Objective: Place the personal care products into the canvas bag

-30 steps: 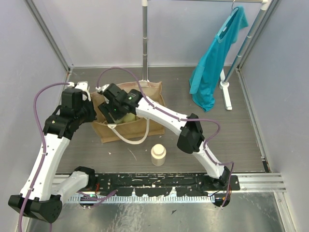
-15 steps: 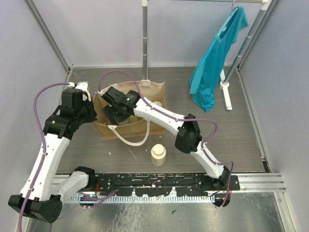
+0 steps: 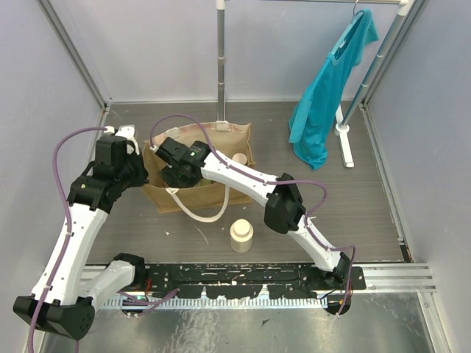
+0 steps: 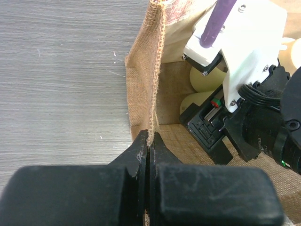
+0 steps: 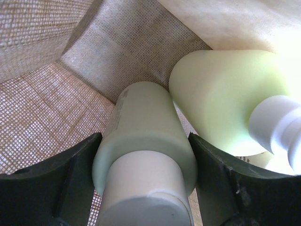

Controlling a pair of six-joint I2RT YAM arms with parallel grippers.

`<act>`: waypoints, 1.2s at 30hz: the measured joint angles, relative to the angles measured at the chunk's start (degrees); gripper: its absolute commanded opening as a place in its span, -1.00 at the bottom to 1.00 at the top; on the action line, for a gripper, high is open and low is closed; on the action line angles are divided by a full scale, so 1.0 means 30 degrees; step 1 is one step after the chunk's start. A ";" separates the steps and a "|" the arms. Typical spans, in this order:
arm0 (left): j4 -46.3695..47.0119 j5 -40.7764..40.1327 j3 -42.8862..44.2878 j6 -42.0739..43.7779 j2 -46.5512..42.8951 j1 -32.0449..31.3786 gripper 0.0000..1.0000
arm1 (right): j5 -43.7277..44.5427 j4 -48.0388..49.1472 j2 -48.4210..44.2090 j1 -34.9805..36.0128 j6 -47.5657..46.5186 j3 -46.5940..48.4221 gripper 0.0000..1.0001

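Observation:
The canvas bag (image 3: 210, 194) stands open at the table's middle left. My left gripper (image 3: 145, 171) is shut on its left rim (image 4: 151, 84), pinching the burlap edge between the fingertips (image 4: 149, 141). My right gripper (image 3: 179, 176) is down inside the bag, shut on a pale green bottle (image 5: 141, 117) with a cream cap, close to the woven floor. A second pale green bottle (image 5: 225, 94) with a pump top lies against it. A cream cap (image 3: 240, 158) shows at the bag's right side. One cream bottle (image 3: 241, 235) stands on the table in front of the bag.
A white rope handle (image 3: 197, 212) hangs over the bag's front wall. A teal shirt (image 3: 327, 88) hangs from a rack at the back right, its foot (image 3: 344, 143) on the table. A metal pole (image 3: 220, 59) rises just behind the bag.
My right gripper has gone further down and slightly right in the bag with the bottle. The bag's mouth has shifted slightly. The left gripper has kept its hold on the rim.

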 measured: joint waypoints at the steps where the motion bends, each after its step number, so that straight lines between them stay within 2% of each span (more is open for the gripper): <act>1: 0.0073 -0.0007 -0.0073 -0.0029 -0.0015 0.0000 -0.95 | 0.0000 0.0000 0.0000 0.0000 -0.0051 -0.0015 -0.60; 3: 0.0160 -0.0007 -0.0146 -0.0102 -0.0036 0.0000 -0.95 | 0.0022 0.0015 0.0044 0.0000 -0.0109 -0.0029 -0.30; 7: 0.0204 -0.0007 -0.0175 -0.0189 -0.0044 0.0000 -0.95 | -0.0029 0.0073 0.0073 -0.0007 -0.0211 -0.0058 0.46; 9: 0.0211 -0.0007 -0.0175 -0.0226 -0.0051 0.0000 -0.95 | -0.0051 0.0146 0.0073 -0.0007 -0.0262 -0.0109 0.68; 12: 0.0240 0.0000 -0.0182 -0.0248 -0.0051 0.0000 -0.95 | 0.0102 0.0138 0.0073 -0.0022 -0.0503 -0.0270 0.88; 18: 0.0386 -0.0007 -0.0189 -0.0240 -0.0044 0.0000 -0.95 | 0.0073 -0.0015 0.0073 -0.0481 -0.0707 -0.0765 1.00; 25: 0.0423 -0.0007 -0.0189 -0.0219 -0.0044 0.0000 -0.95 | -0.0393 0.0423 -0.0299 -0.0699 -0.0743 -0.1071 1.00; 36: 0.0539 -0.0015 -0.0189 -0.0087 -0.0007 0.0000 -0.95 | -0.0153 0.2710 -0.3716 -0.1319 -0.0918 -0.1202 1.00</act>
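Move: The green bottle is in the right fingers, low in the canvas bag; its spot on the bag floor in the left end lies straight below, about 7 cm under that hand. The pump bottle stands some 6 cm to the right of the hand and 2 cm farther out, the white labelled bottle about 12 cm right and 3 cm out. From the left gripper, shut on the bag's left rim, the green bottle is about 9 cm right, 2 cm ahead and 14 cm below. Let go of the green bottle with the right gripper: open the fingers fully while easing down and to the right by about 1.5 cm each. Then lift away, gathering speed, some 11 cm up and 3 cm forward, tilting the wrist back about 15 degrees with the fingers wide. Keep the left gripper still, pinching the bag's left rim. ##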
